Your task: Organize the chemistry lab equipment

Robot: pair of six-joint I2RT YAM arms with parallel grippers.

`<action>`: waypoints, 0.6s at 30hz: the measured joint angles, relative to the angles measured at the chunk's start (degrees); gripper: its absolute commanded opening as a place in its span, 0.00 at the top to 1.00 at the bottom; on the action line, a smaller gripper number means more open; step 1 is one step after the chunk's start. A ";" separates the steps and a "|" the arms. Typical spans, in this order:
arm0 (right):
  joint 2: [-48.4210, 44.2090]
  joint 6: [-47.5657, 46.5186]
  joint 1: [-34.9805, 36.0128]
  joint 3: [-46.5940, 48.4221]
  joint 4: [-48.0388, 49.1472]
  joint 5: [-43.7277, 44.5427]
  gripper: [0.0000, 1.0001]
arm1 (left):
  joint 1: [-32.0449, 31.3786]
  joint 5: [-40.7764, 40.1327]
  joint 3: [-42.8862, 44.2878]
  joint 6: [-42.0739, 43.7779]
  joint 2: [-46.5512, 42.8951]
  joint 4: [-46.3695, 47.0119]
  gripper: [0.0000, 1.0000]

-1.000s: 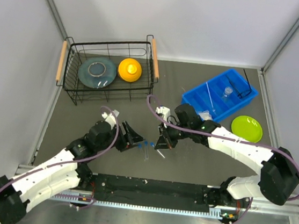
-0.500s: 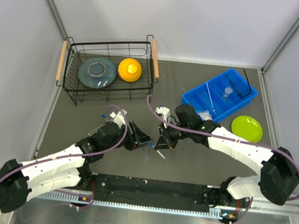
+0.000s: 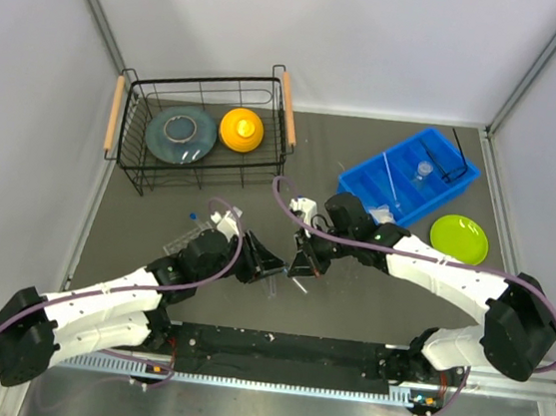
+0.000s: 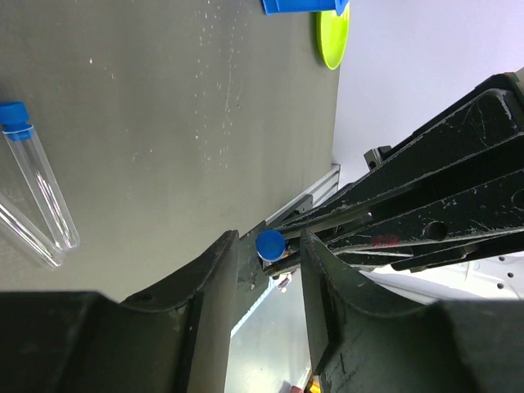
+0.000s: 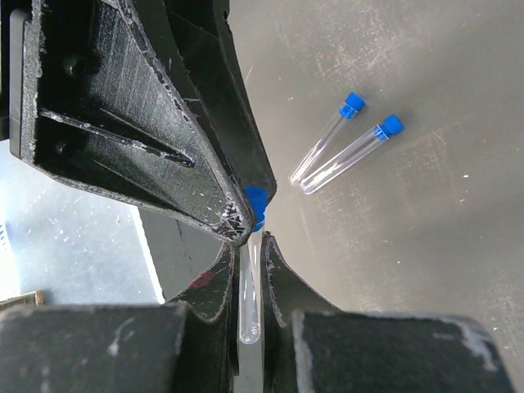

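Note:
My right gripper (image 5: 250,246) is shut on a clear test tube (image 5: 249,295), whose blue cap (image 4: 270,244) sticks out past the fingertips. My left gripper (image 4: 270,246) meets it head-on at mid-table, jaws standing either side of that cap with gaps showing. In the top view the two grippers are tip to tip, left gripper (image 3: 270,264) and right gripper (image 3: 304,264). Two more blue-capped tubes (image 5: 340,147) lie side by side on the mat just beneath. A clear rack (image 3: 184,236) sits behind the left arm. The vial (image 3: 423,169) and black wire stand (image 3: 447,155) lie in the blue tray (image 3: 361,182).
A black wire basket (image 3: 127,166) at the back left holds a grey plate (image 3: 180,133) and a yellow dome (image 3: 241,130). A lime-green plate (image 3: 458,238) lies right of the blue tray. The right forearm (image 3: 432,266) crosses the table's right half.
The left gripper has moved right up to the right gripper's tube, and its jaws have narrowed around the blue cap. The right arm has stayed still.

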 measured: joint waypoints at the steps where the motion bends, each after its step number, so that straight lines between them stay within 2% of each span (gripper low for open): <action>1: 0.00 0.00 0.00 0.02 0.00 0.09 1.00 | -0.09 -0.09 0.00 -0.13 0.00 0.00 0.65; 9: 0.00 -0.39 0.00 0.00 -0.02 0.96 0.98 | -0.46 -0.17 0.02 -0.90 0.28 0.09 0.84; 13: 0.00 -0.63 0.00 0.00 -0.09 1.16 0.87 | -0.50 -0.31 0.00 -1.11 0.31 0.13 0.90; 18: 0.00 -1.14 0.00 0.00 0.13 0.85 0.64 | -0.61 -1.03 0.00 -1.14 -1.05 -0.55 0.91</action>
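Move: The held test tube's blue cap sits between the left hand's parted fingertips, about 1 cm to the right of the hand point and level with it. From the right hand, whose shut fingers hold the tube's body, the cap lies some 2 cm left and 1 cm ahead. Two loose tubes lie on the table roughly 13 cm below the left hand: the near tube about 3 cm ahead and 3 cm left, the far tube about 2 cm ahead and 5 cm left. The left hand stays in place in mid-air and closes its fingers from a little under half open until they pinch the blue cap, its wrist hardly turning. The right hand, also almost still, keeps its grip on the tube's body while they close, then opens to about a quarter to let go, without backing away yet. ##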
